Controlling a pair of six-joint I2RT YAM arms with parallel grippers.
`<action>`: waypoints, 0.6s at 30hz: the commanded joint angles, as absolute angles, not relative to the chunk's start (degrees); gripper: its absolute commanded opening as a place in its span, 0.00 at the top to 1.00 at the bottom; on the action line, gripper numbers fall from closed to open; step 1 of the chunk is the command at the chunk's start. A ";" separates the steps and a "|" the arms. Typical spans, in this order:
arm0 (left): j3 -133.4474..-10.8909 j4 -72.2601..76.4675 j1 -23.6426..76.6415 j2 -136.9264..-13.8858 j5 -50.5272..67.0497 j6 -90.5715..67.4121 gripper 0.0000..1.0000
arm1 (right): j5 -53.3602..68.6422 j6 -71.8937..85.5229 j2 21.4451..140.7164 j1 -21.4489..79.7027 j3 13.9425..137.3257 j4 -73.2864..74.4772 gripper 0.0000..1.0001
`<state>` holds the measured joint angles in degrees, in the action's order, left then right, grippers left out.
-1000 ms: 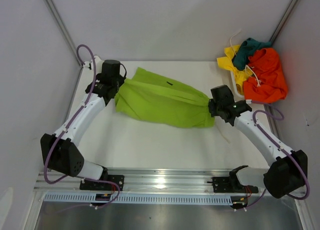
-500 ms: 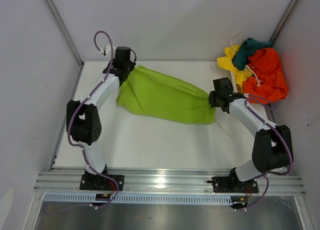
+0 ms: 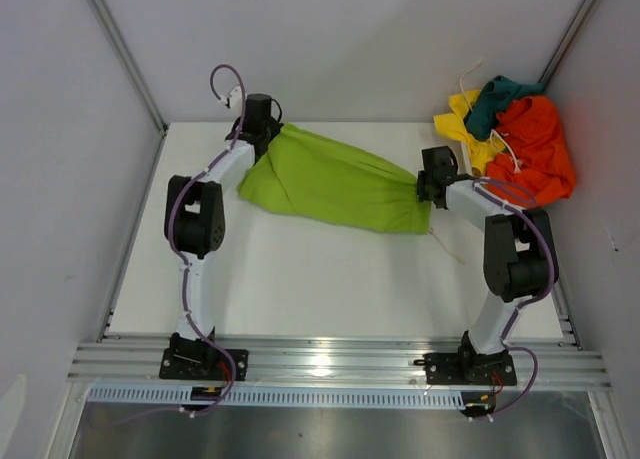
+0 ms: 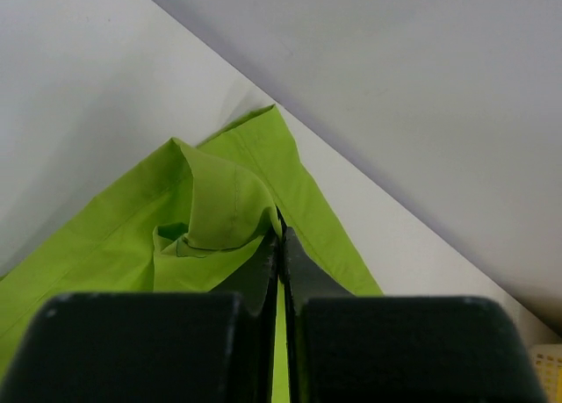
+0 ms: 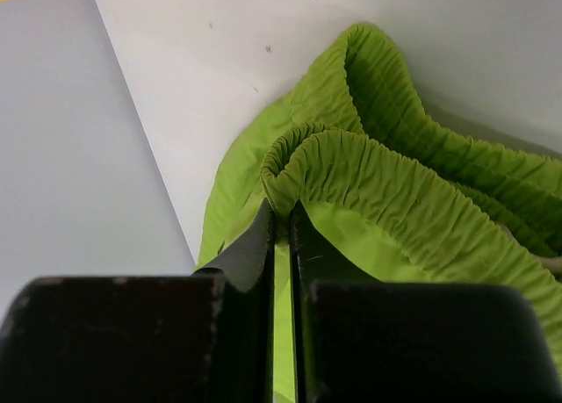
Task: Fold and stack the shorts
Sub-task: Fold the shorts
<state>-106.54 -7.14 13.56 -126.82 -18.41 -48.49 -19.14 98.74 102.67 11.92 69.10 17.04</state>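
Observation:
The lime green shorts (image 3: 335, 184) hang stretched between my two grippers over the back half of the table. My left gripper (image 3: 270, 139) is shut on a leg hem of the green shorts (image 4: 228, 201) at the far left. My right gripper (image 3: 425, 187) is shut on the gathered elastic waistband of the green shorts (image 5: 369, 166) at the right. The white drawstring (image 3: 445, 247) trails on the table below the right gripper. At the back right the orange shorts (image 3: 535, 149), yellow shorts (image 3: 462, 119) and dark teal shorts (image 3: 495, 99) lie heaped together.
White walls close in the table (image 3: 300, 279) at the back and both sides. The heap of shorts sits right behind my right gripper. A metal rail (image 3: 330, 364) with both arm bases runs along the near edge.
Both arms have stretched toward the back wall, carrying the green shorts farther back. The left gripper moved back and right, the right gripper back and slightly left.

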 commanded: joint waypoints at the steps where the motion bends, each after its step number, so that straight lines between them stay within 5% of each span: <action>1: -109.60 -0.45 12.31 -128.58 -17.23 -46.58 1.00 | -25.66 98.53 104.67 11.16 70.75 13.80 1.00; 3: -110.30 -0.35 12.30 -129.89 -16.96 -46.50 0.96 | -26.45 98.44 105.29 10.90 70.49 12.31 1.00; 4: -110.91 -0.35 12.22 -130.51 -16.53 -46.41 0.70 | -26.63 98.61 105.90 10.81 70.31 12.13 1.00; 5: -112.05 -0.26 12.22 -131.13 -16.18 -45.88 0.54 | -26.80 98.87 106.17 10.72 70.14 11.43 0.97; 6: -113.37 -0.44 12.13 -132.18 -15.65 -45.62 0.34 | -26.98 98.88 106.43 10.55 69.88 11.08 0.76; 10: -117.51 -4.90 10.99 -132.98 -12.66 -45.96 0.10 | -28.91 95.29 104.17 9.67 68.29 8.62 0.31; 18: -115.40 -13.15 6.42 -123.15 -4.85 -42.28 0.02 | -26.65 62.88 96.25 9.14 71.99 9.15 0.20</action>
<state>-114.63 -8.34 8.71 -131.61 -9.67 -45.69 -26.00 80.60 102.06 9.32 69.45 10.79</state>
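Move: Just ahead of the left hand, about 4 cm farther out, 2 cm to its right and some 7 below, lies the lower layer's far corner; the near left corner is about 14 cm back and 7 left. The right hand holds the waistband, whose far corner belongs about 4 cm ahead, 3 right and 6 below. From that hand, the yellow shorts are roughly 17 cm ahead and 10 right, the drawstring about 13 back and 7 right. Easing forward and down, the left hand sinks about 3 cm, opens wide and lets go of the shorts' far corner, then backs up and off to the left. The right hand carries the waistband forward and right, dipping about 1 cm, opens to free it, then draws on to the right and rises, rolling some 15 degrees so its left side drops. ##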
